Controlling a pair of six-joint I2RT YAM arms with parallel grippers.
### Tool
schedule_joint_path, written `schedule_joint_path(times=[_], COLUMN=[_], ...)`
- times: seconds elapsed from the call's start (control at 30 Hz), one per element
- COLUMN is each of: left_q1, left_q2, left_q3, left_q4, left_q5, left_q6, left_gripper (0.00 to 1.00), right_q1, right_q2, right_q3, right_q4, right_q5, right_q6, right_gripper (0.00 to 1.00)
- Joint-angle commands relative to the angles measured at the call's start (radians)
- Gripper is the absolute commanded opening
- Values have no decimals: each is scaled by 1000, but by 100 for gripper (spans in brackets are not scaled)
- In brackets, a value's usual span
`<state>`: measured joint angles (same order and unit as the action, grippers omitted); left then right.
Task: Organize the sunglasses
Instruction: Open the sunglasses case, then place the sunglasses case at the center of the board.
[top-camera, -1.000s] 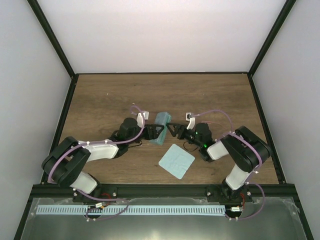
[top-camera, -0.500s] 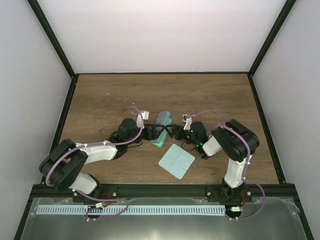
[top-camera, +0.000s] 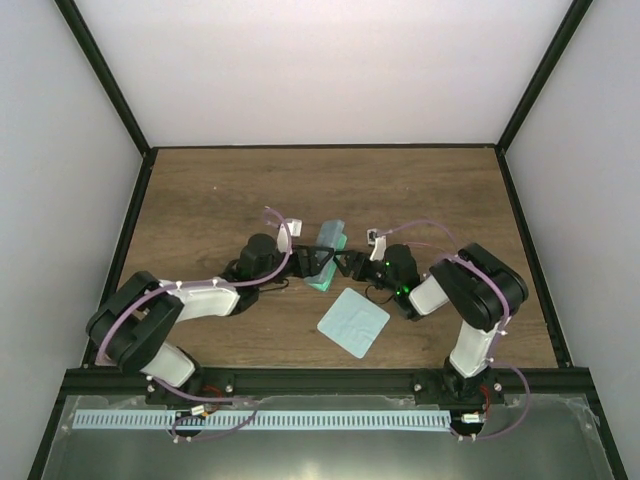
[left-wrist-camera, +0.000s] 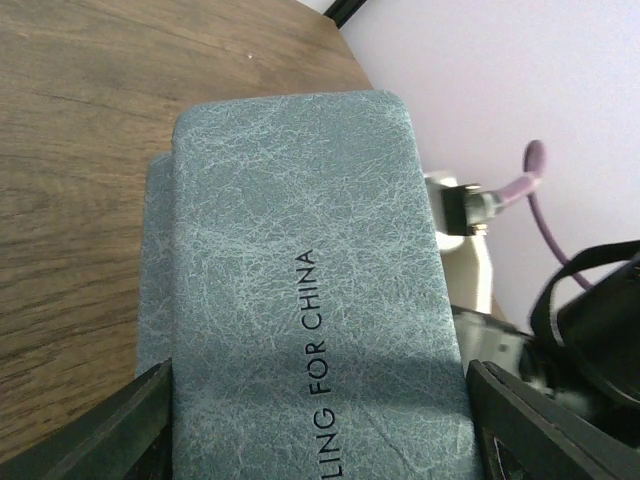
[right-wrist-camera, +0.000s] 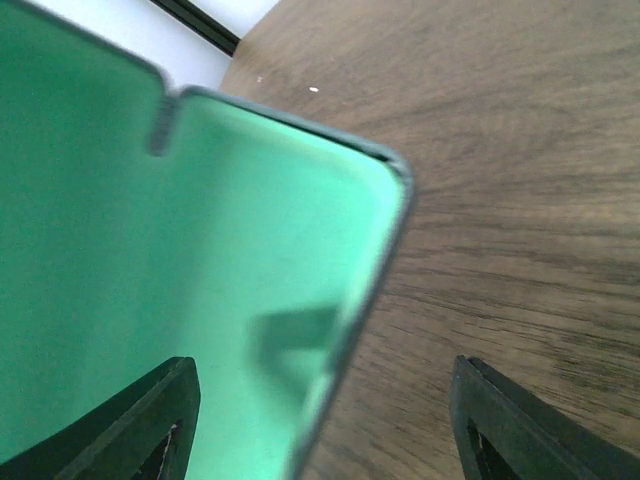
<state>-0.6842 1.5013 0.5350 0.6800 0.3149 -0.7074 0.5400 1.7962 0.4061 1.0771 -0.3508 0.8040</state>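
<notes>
A teal sunglasses case (top-camera: 327, 243) sits at mid-table between both arms, its lid raised. The left wrist view looks at the lid's outer face (left-wrist-camera: 300, 250), printed with black letters, and my left gripper (left-wrist-camera: 318, 420) is shut on its two side edges. The right wrist view faces the case's green lining (right-wrist-camera: 150, 260). My right gripper (right-wrist-camera: 320, 420) stands open, the edge of the case's lower half running between its jaws without touching either one. From above, the left gripper (top-camera: 305, 260) and the right gripper (top-camera: 345, 262) meet at the case from either side. The sunglasses themselves are out of view.
A light blue cleaning cloth (top-camera: 353, 322) lies flat in front of the case, near the right arm. Black frame rails (top-camera: 130, 240) border the wooden table (top-camera: 420, 190) on the left, right and far sides.
The case has tilted and shifted slightly back and right between the grippers. The right arm's elbow has drawn inward toward the centre. Neither gripper's jaws have changed width.
</notes>
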Motion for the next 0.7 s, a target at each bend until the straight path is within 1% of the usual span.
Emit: schedule_joint_path(times=[0.0, 0.2, 0.3, 0.43, 0.57, 0.67], left_q1=[0, 4, 21, 53, 85, 94], left_q2=[47, 94, 123, 191, 263, 292], left_q3=[52, 96, 98, 108, 123, 133], left_q4=[51, -16, -4, 33, 91, 99], left_q5=[-21, -48, -41, 7, 87, 107], left_q6=[-8, -17, -32, -59, -95, -102], left_gripper=[69, 69, 69, 69, 69, 69], right_q1=[-3, -2, -2, -2, -2, -2], right_q2=[-68, -126, -137, -114, -87, -72], right_q3=[-21, -40, -41, -31, -19, -11], right_q4=[5, -38, -54, -62, -64, -63], right_q5=[-13, 16, 27, 39, 50, 42], right_q6=[-29, -50, -56, -54, -47, -47], right_gripper=[70, 70, 70, 70, 70, 70])
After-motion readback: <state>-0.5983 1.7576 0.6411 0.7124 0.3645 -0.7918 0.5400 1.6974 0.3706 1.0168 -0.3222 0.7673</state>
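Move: The left hand already holds the sunglasses case by its upright lid, the case's middle about 2 cm to this hand's right and 3 cm below; the green tray is open towards the right hand. From the right hand, the case's middle is some 5 cm left, 1 cm ahead and 1 cm up. From the right hand, the light blue cloth lies about 15 cm back, 1 cm right and 5 cm below, and the sunglasses about 18 cm right, 2 cm ahead and 5 cm below. Keeping its grip on the lid's edges, the left hand carries the open case down towards the table about 5.5 cm while reaching forward some 4.5 cm, tipping about 10 degrees downward. The right hand, fingers staying open, rises about 2.5 cm by the tray's free edge, then sinks roughly half of that back, easing slightly to the right and back. ##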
